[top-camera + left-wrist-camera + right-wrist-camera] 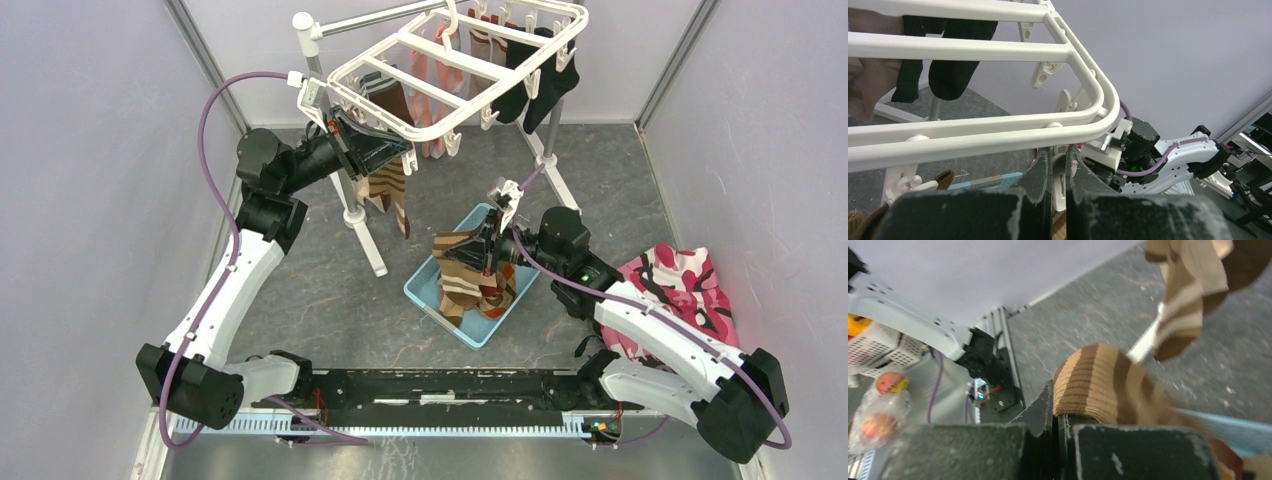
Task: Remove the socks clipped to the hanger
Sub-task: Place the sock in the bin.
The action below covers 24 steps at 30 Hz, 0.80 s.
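Observation:
The white hanger hangs from the stand at the back, with black socks, pink socks and a brown striped sock clipped under it. My left gripper is at its near left corner. In the left wrist view this gripper is shut on a white clip just under the hanger's rim; the black socks hang beyond. My right gripper is shut on a brown-and-tan striped sock above the basket. That sock drapes over one finger.
A light blue basket with socks in it stands at mid table under my right gripper. The grey pole stand has white feet reaching toward the basket. A pink camouflage cloth heap lies at the right, beside my right arm.

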{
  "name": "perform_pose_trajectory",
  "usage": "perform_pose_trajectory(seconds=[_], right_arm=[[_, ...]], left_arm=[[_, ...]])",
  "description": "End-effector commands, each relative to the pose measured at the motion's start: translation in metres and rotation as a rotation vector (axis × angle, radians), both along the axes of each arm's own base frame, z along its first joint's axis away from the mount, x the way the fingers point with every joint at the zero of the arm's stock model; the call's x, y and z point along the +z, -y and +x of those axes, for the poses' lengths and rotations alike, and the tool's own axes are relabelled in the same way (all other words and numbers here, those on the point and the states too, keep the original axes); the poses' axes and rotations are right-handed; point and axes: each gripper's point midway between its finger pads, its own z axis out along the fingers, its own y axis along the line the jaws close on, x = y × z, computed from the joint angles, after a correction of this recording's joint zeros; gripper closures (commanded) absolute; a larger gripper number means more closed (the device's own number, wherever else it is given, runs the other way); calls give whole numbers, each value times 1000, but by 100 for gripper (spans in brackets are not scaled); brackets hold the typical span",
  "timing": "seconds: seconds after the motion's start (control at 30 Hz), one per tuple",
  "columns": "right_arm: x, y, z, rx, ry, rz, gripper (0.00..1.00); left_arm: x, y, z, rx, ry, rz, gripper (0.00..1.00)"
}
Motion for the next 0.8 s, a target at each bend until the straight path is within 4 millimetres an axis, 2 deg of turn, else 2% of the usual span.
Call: perform_pose_trajectory(seconds=[0.0, 0.03, 0.13, 0.23, 0.27, 0.33, 0.4, 0.43, 0.53, 0.57, 0.6, 0.77], right_arm=[[-28, 21, 13, -123, 3, -116, 100], [-28, 24, 17, -145, 8, -126, 100], [-33, 33, 32, -234, 11, -174, 100], [-45, 42, 46, -304, 0, -226, 100], [-49, 45, 50, -327, -4, -237, 100], [-65, 54, 56, -378, -26, -281, 100], [-84, 67, 59, -436, -41, -331, 96], [-91, 74, 62, -474, -42, -358, 88], [-109, 98, 70, -589, -38, -449, 53], [-109, 107, 74, -635, -25, -467, 42], [-106, 111, 75, -660, -11, -470, 35], [-84, 132, 83, -795, 43, -501, 18]], left_arm=[[20, -4, -10, -1, 39, -15, 98], [20, -4, -9, 5, 34, -16, 96], [18, -5, -6, 22, 12, -12, 70], [10, -6, -7, 28, -17, 2, 29], [8, -6, -8, 29, -23, 6, 23], [0, -8, -11, 33, -42, 20, 17], [-7, -9, -16, 35, -46, 33, 16], [-9, -10, -17, 35, -43, 36, 16], [-12, -10, -21, 24, -26, 47, 16], [-12, -10, -21, 22, -16, 51, 17], [-12, -9, -21, 19, -6, 56, 17], [-12, -8, -24, -6, 30, 79, 18]])
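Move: The blue bin with the socks already dropped in it lies below the right gripper, which still pinches the brown striped sock: its middle is about 6 cm ahead, 5 cm to the right and 23 cm down. The socks still hanging are some 9 cm ahead, 10 cm left and slightly above. The left gripper is shut on the empty hanger clip, right at its fingertips; the hanger's corner sits about 2 cm ahead, 3 cm right and 3 cm up. Lower the right gripper about 12 cm into the space over the bin, carrying it 10 cm to the right and 7 cm forward while turning it clockwise some 35 degrees and tipping its fingers down; open it over the pile on the way to let go of the sock. Meanwhile open the left gripper to free the clip, then ease that hand slightly back and down. ##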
